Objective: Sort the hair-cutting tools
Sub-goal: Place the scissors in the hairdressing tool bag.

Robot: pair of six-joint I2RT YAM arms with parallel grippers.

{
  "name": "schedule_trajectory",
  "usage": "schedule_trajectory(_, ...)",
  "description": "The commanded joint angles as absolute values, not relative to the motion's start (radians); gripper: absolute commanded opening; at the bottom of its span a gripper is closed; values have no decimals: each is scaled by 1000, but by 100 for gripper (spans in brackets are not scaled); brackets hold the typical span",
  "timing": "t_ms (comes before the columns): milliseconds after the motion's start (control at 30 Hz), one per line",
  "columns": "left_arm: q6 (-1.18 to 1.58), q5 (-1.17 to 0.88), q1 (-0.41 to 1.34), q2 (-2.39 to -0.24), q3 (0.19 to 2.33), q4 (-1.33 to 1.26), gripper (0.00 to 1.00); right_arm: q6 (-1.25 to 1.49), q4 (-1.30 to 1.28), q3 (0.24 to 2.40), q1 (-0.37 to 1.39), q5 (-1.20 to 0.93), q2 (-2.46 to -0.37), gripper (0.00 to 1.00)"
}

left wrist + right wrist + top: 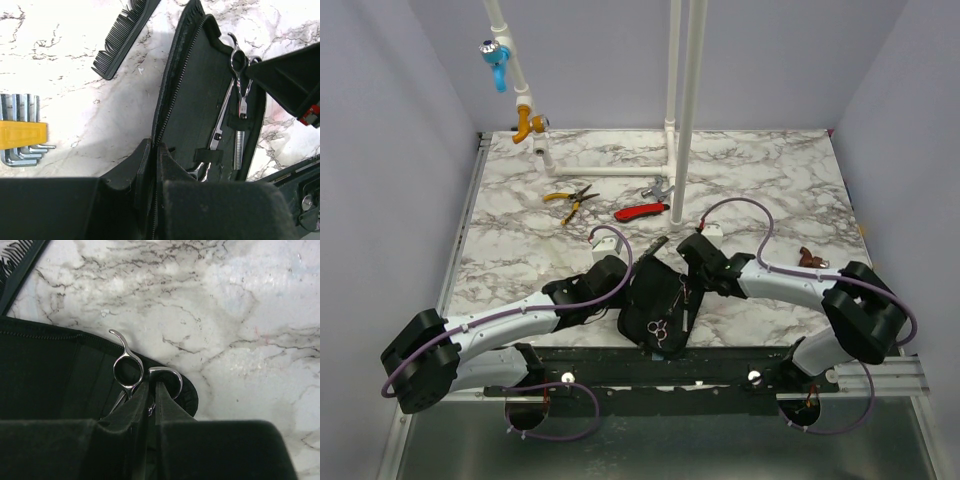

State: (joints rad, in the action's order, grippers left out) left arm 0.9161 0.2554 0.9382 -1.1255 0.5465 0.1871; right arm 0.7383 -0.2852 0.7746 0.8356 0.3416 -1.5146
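Observation:
A black zip case lies open at the table's near edge between both arms. Two pairs of silver scissors sit under its straps; one pair has its finger rings at the case's far end, the other lies lower. My left gripper is shut on the case's zipped edge. My right gripper is closing at the rings of the upper scissors. A long black comb lies on the marble beside the case, its end also showing in the right wrist view.
Yellow-handled pliers, a red-handled tool and a grey fitting lie farther back. White pipes rise at the rear. A brown object sits at the right. A yellow hex-key set lies left of the case.

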Motion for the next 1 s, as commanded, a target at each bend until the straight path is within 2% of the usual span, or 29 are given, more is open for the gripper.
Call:
schedule_trajectory(0,939,327,937,-1119,548,190,0,773,-313,713,839,258,-1464,11)
schedule_trajectory(367,953,329,937,-1128,558,197,0,775,-326,680,855,213,-1392,8)
schedule_trajectory(533,946,314,937,-1123,556,190,0,789,-359,693,854,291,-1327,22)
schedule_trajectory(767,940,305,937,-1087,530,185,0,810,-348,677,854,313,-1263,36)
schedule_trajectory(967,916,291,936,-1091,528,188,5,857,-302,582,854,210,-1256,40)
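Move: The right fingers are at the finger-rings of the thinning scissors, whose blades already sit under the bag's elastic loop, about 5 cm back from the hand, in line with it and about 1 cm lower. The other scissors lie roughly 5 cm back and 4 cm left, the comb some 7 cm ahead and 9 cm left. From the left hand, which pinches the bag's raised left edge, the loop is about 12 cm right, level fore-and-aft and 5 cm lower. The right hand, fingers at the rings, first draws back about 2.5 cm over the bag, along the thinning scissors towards the elastic loop, then opens its fingers by about a third of their range and lifts clear some 3.5 cm, rolling slightly left side up and finally easing down again and a little farther back, near the bag's right edge. The left hand stays almost in place throughout and keeps its pinch on the bag's left edge, holding it up. ##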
